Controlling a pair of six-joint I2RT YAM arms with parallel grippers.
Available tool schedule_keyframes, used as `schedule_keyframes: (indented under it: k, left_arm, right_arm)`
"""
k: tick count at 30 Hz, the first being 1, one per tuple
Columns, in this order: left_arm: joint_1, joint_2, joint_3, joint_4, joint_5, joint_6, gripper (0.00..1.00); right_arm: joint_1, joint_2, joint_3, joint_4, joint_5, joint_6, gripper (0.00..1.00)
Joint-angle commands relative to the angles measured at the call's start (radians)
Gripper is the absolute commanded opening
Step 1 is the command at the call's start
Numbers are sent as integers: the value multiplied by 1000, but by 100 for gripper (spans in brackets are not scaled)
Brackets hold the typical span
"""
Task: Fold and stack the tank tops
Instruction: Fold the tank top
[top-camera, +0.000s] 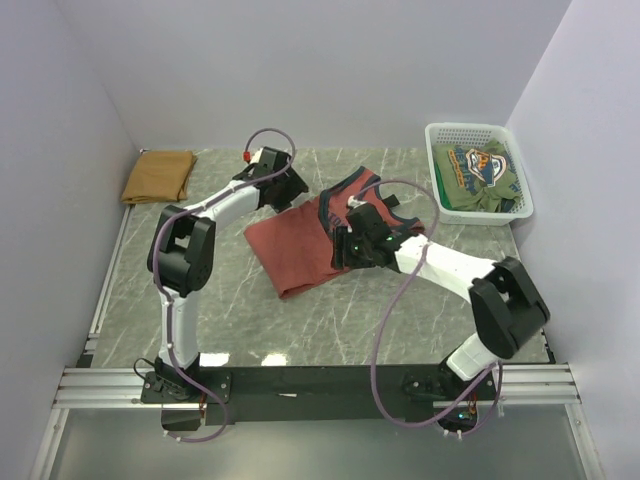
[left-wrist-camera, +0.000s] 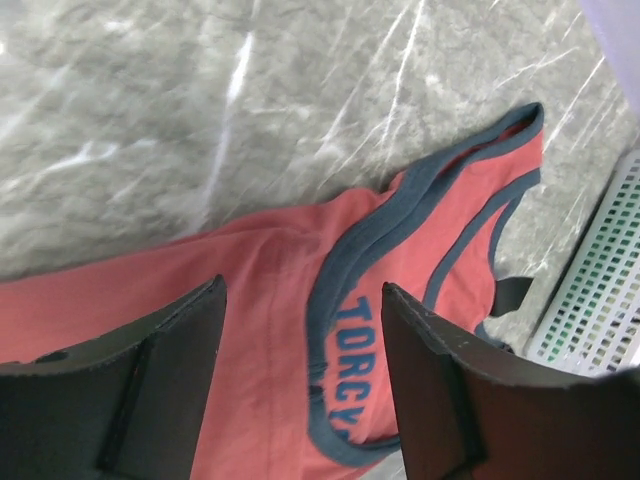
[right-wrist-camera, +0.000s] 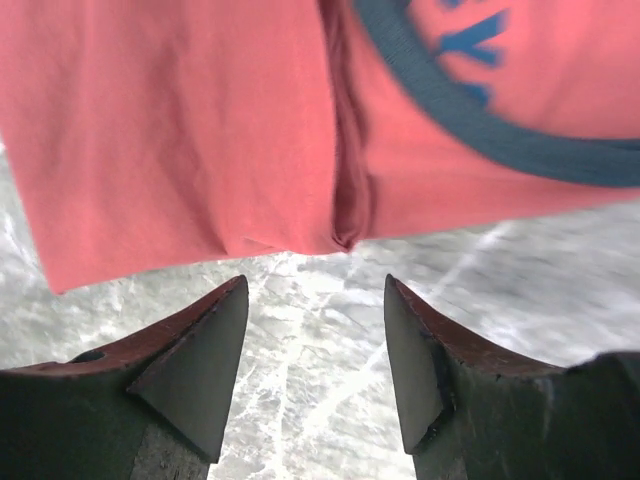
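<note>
The rust-red tank top (top-camera: 300, 245) lies with its hem end folded up toward the chest in the middle of the table, its dark-trimmed neck and straps (top-camera: 385, 205) toward the back right. The left wrist view shows its red cloth (left-wrist-camera: 270, 290) and blue chest lettering (left-wrist-camera: 350, 360) below my left gripper (left-wrist-camera: 303, 290), whose jaws stand open with nothing in them. My right gripper (right-wrist-camera: 315, 285) is open too, over bare marble just off the shirt's near edge (right-wrist-camera: 340, 240). The tan-brown tank top (top-camera: 158, 176) lies folded at the back left. From above, my left gripper (top-camera: 290, 192) and my right gripper (top-camera: 345, 240) hover over the red shirt.
A white mesh basket (top-camera: 520, 195) at the back right holds a green printed garment (top-camera: 482, 178); its wall (left-wrist-camera: 590, 290) shows at the right of the left wrist view. Grey marble table (top-camera: 330, 320) lies in front of the shirt. White walls close in on three sides.
</note>
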Motion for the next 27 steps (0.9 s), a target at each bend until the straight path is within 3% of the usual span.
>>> schedule_keyframes:
  k: [1,4,8,11,15,20,27]
  left_arm:
    - [20,-121,-74,54,-19,36,69]
    - [37,-193,-163,54,-38,33,65]
    - [66,-262,-286,68,-52,16,55]
    - [101,-311,-390,117,-26,6,46]
    - [146,-344,-482,162,9,25,37]
    - [171,-316,-504,182,52,52,27]
    - [197,-297,-534,197,69,65,24]
  right_arm:
    - [-7,-115,34,-55,132,9,64]
    - [13,-143,38,-49,125,21,62]
    - [120,-77,116,-60,160,35,45]
    - [248,24,211,-76,213,36,38]
    - [384,167,353,-116,267,36,36]
    - [426,319,457,-147,310,35,35]
    - [430,402,373,-113,264,53,32]
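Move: The folded red tank top's far left corner lies about 13 cm left of my left hand, 8 cm back and 5 cm below; the folded brown tank top is 36 cm to the left and 7 cm farther out. For my right hand, the red top's near left corner is some 16 cm left, 7 cm back and 4 cm down. Its lettered neck part lies 13 cm ahead and 6 cm right of that hand. I lift my right hand about 5 cm, then sweep it some 15 cm left and a little back, sinking onto the near left corner with the wrist turning about 15 degrees counter-clockwise. My left hand slides left and back along the far edge towards the far left corner, dipping late. Both sets of fingers close partway, the right ones around the corner cloth. ##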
